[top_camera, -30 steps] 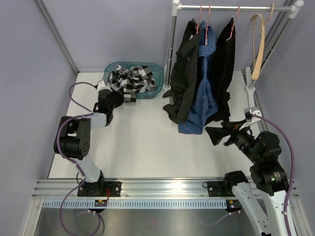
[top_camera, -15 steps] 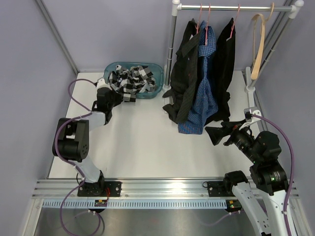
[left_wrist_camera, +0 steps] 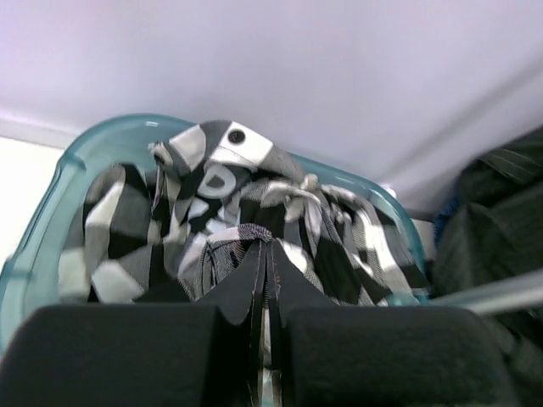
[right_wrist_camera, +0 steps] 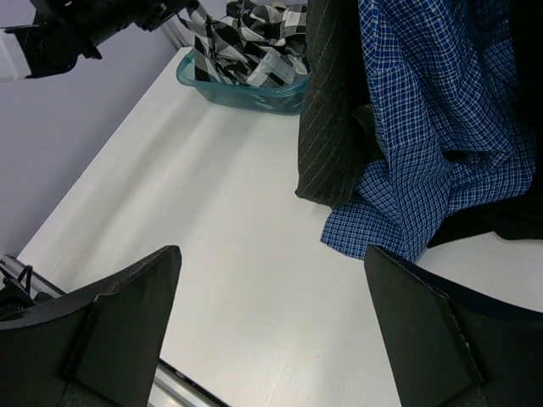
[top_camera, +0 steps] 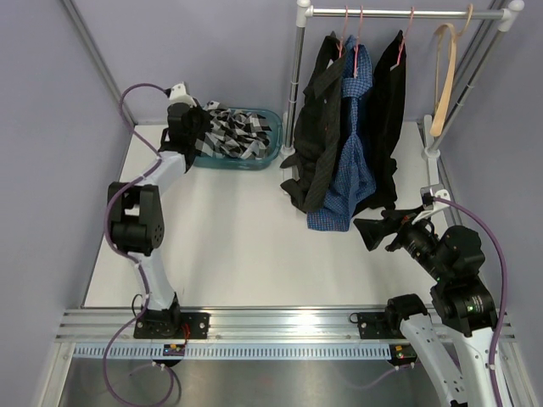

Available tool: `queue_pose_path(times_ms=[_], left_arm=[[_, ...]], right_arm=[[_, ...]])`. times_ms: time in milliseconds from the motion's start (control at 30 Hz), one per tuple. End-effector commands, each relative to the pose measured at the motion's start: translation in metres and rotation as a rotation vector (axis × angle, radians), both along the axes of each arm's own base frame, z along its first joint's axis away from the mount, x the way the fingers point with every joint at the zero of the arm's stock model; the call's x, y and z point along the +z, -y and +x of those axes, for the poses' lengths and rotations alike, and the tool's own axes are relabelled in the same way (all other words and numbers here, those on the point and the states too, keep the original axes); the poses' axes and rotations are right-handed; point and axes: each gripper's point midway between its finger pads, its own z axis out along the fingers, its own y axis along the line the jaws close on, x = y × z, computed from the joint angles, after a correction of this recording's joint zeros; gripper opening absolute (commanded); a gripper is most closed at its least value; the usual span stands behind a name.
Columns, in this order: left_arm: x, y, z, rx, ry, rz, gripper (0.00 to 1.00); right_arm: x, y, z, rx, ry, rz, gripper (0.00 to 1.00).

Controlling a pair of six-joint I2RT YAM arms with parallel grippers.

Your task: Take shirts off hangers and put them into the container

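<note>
The black-and-white check shirt (top_camera: 233,134) lies bunched in the teal container (top_camera: 270,151) at the back left. My left gripper (top_camera: 191,131) hangs over the container's left end, shut on a fold of that shirt (left_wrist_camera: 212,182); the rim (left_wrist_camera: 76,157) curves around it. Three shirts hang on pink hangers (top_camera: 349,30): a black pinstriped one (top_camera: 318,127), a blue fine-check one (top_camera: 349,161) and a black one (top_camera: 389,110). The wooden hanger (top_camera: 445,76) hangs bare. My right gripper (top_camera: 366,231) stands open just right of the blue shirt's hem (right_wrist_camera: 382,220), holding nothing.
A metal clothes rail (top_camera: 399,13) on two white posts (top_camera: 295,76) spans the back right. Lilac walls close in the left, back and right sides. An aluminium rail (top_camera: 280,326) runs along the table's near edge. The hanging shirts' hems rest on the white table (top_camera: 246,246).
My left gripper closed and swung from the table in front of the container up over its left end, drawing the shirt part that hung outside into it. The right arm has not moved.
</note>
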Motion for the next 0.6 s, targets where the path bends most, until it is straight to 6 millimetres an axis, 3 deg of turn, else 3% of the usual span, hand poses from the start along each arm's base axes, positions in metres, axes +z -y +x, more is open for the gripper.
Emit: queue_pose_path(times_ms=[0,33,67,100,133,167,333,567], left_arm=[[-0.036,-0.007,0.029,0.020,-0.078,0.065,0.00],[-0.023,-0.005,0.042,0.018,-0.056,0.065,0.00],[-0.031,-0.005,0.048,0.020,-0.077,0.067,0.00],[-0.064,-0.004,0.052,0.020,-0.160,0.072,0.00],[-0.054,-0.004,0.062,0.022,-0.146,0.069,0.00],[-0.063,-0.004,0.065,0.027,-0.172,0.067,0.00],[-0.108,-0.008,0.066,0.068,-0.290,0.082,0.00],[-0.143,-0.019,0.057,0.116,-0.454,0.135,0.00]], right_arm=[[0.001,-0.001,0.001,0.009,0.014,-0.015,1.00],[0.000,-0.002,0.003,0.009,0.007,-0.017,1.00],[0.001,-0.001,0.003,0.007,0.005,-0.018,0.99],[0.001,-0.001,0.004,0.008,0.006,-0.022,1.00],[-0.001,-0.001,0.005,0.006,-0.003,-0.024,0.99],[-0.001,-0.001,0.006,0.003,-0.006,-0.025,0.99],[-0.003,-0.002,0.011,0.002,-0.020,-0.030,0.99],[-0.003,-0.002,0.011,0.002,-0.028,-0.032,0.99]])
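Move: The left hand already has an edge of the checked shirt pinched in its shut fingers. The container it is bringing it to has its middle about 4 cm ahead, 6 cm to the right and 17 cm below, with the shirt heap in it some 4 cm ahead, 8 cm right and 15 cm down. The dark jacket hangs roughly 34 cm to the right, level fore and aft. From the idle right hand the container lies about 43 cm ahead, 37 cm left and 25 cm below. Forward and down at first, then almost straight down, the left hand carries the pinched shirt edge over the container and lowers it into the left part, going about 14 cm down and 6 cm forward and slowing at the bottom. The wrist tips some 25 degrees further nose-down; the fingers stay shut and keep their hold, ending in close among the folds of the heap. ##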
